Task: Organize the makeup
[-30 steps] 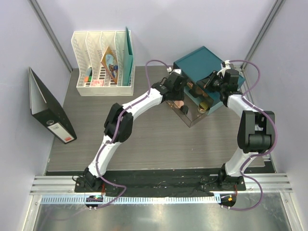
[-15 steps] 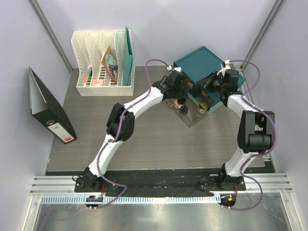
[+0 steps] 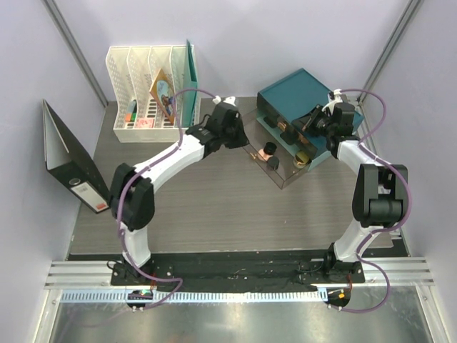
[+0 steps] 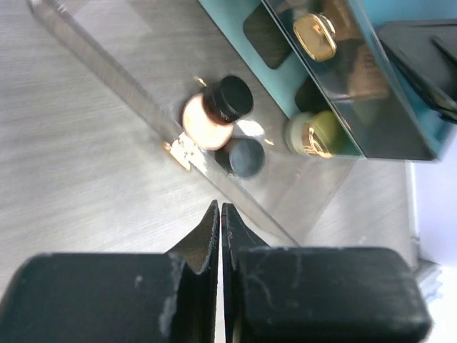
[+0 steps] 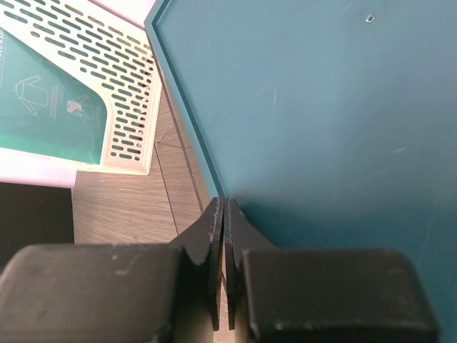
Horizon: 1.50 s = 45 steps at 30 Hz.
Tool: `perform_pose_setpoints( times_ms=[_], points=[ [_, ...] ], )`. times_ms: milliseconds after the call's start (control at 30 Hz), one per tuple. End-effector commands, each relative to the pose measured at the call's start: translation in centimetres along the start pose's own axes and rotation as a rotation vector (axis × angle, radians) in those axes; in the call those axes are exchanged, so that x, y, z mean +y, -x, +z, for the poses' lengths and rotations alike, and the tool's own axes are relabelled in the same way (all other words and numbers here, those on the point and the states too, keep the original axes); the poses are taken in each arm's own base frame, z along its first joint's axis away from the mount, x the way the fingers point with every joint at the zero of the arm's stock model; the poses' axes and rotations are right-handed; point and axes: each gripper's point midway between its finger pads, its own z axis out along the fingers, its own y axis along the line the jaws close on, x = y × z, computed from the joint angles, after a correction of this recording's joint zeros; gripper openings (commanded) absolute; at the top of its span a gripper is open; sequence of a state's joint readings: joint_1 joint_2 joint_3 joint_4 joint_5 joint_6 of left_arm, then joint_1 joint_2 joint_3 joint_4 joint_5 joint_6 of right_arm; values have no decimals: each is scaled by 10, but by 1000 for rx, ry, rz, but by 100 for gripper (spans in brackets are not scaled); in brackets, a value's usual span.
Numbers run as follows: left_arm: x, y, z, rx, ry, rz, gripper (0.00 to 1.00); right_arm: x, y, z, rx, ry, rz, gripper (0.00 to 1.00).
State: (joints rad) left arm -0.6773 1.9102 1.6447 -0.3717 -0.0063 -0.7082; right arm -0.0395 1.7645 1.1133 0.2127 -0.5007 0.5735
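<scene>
A clear tray (image 3: 284,177) (image 4: 128,86) juts from the front of a teal box (image 3: 303,93). In it lie a coral round compact (image 3: 267,151) (image 4: 198,125) with a black pot (image 4: 234,98) leaning on it, and a second black pot (image 3: 273,163) (image 4: 243,157). A gold jar (image 3: 301,158) (image 4: 314,136) sits deeper in the box, and a gold handle is on the front of its closed upper drawer. My left gripper (image 3: 237,136) (image 4: 218,207) hangs shut and empty just left of the tray. My right gripper (image 3: 308,121) (image 5: 220,204) is shut on the edge of the teal lid (image 5: 321,107).
A white file rack (image 3: 152,93) (image 5: 107,86) with papers and small stationery stands at the back left. A black binder (image 3: 71,168) leans at the far left wall. Bare wood tabletop (image 3: 214,207) lies in front of the tray.
My left arm has drawn back leftward out of the tray and its jaws have closed empty. The compact and black pots stay in the tray. The right arm has not moved.
</scene>
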Motion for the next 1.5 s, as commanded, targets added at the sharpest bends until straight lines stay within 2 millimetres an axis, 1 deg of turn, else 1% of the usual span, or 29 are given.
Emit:
perform_pose_setpoints(
  times_ms=[0,33,67,100,133,200,267,400,467,500,533,600,700,733,767,800,833,867,900,1000,1067,1100,1233,1267,1300,1333,1367,1400,1467],
  points=[
    [2,-35,-17,82,-82,-113,0,-108,-188,-51,560,-424,255,8],
    [13,-57,-13,116,-85,-144,0,-107,-187,-50,559,-422,256,8],
    [16,-65,-12,122,-94,-169,0,-108,-188,-50,561,-423,256,8],
    [13,-65,-12,108,-122,-220,0,-108,-188,-50,564,-422,256,8],
    [22,-84,-10,154,-119,-250,0,-108,-188,-50,563,-422,257,8],
    [18,-97,-4,200,-157,-292,0,-108,-188,-50,563,-422,255,8],
    [8,-100,1,223,-220,-315,0,-107,-188,-51,562,-420,253,8],
    [8,-99,25,196,-236,-362,0,-107,-188,-51,562,-421,255,8],
    [3,-93,33,189,-246,-373,0,-107,-188,-50,562,-420,255,8],
    [6,-97,38,214,-223,-379,0,-107,-189,-51,565,-421,255,8],
    [1,-93,47,215,-228,-377,0,-107,-188,-51,563,-421,254,8],
    [0,-90,56,216,-224,-382,0,-107,-189,-51,564,-422,256,8],
    [-10,-77,68,195,-242,-382,0,-107,-188,-51,564,-422,256,8],
    [-19,-65,70,172,-263,-379,0,-107,-188,-51,565,-421,257,8],
    [-19,-66,76,177,-260,-387,0,-107,-189,-51,566,-421,256,8],
    [-27,-55,79,162,-275,-384,0,-108,-189,-51,565,-423,257,8],
    [-30,-54,83,167,-279,-386,0,-107,-188,-51,564,-422,256,8],
    [-27,-58,93,180,-269,-395,0,-107,-188,-50,566,-422,257,8],
    [-37,-48,94,166,-293,-402,0,-108,-189,-50,567,-422,258,8],
    [-48,-42,109,162,-315,-424,0,-108,-188,-50,567,-422,258,8],
    [-56,-43,116,167,-329,-426,0,-107,-188,-50,568,-421,255,8],
    [-58,-41,124,166,-328,-441,0,-108,-188,-50,567,-422,258,8],
    [-74,-47,142,178,-353,-459,0,-108,-188,-49,570,-421,251,8],
    [-78,-53,146,194,-362,-461,0,-108,-188,-50,571,-421,255,8],
    [-87,-48,146,193,-385,-466,0,-108,-189,-50,571,-423,259,8],
    [-86,-54,153,206,-378,-486,0,-107,-188,-49,569,-421,258,8],
    [-89,-56,154,209,-382,-489,0,-107,-188,-49,569,-421,258,8],
    [-96,-51,153,199,-400,-487,0,-107,-188,-49,570,-422,258,8],
    [-99,-52,158,199,-408,-484,0,-108,-189,-50,573,-423,260,8]
  ],
)
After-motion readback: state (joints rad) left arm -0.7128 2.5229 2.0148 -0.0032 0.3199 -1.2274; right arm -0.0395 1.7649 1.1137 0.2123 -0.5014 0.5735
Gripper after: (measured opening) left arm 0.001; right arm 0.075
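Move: The open lower drawer's front, with its gold knob, lies about 3 cm ahead and 3 cm right of the left hand, some 13 cm below it. Inside, the peach jar is about 6 cm ahead and 8 cm right, the black-lidded jar 1 cm ahead and 9 cm right, and the green-gold jar 3 cm ahead and 18 cm right, all some 12 cm below. From the right hand, the drawer front is about 17 cm left, 4 cm back and 10 cm lower. With its fingers kept shut, the left hand draws back about 8 cm and sinks some 12 cm to get outside the open drawer's front, its fingers tipping further down. It then swings right and forward, some 20 cm in all, rolling over to its right as the fingertips come against the clear front near the gold knob and push the drawer in towards the chest, while the closed right hand stays still at the chest top's edge to steady it. ##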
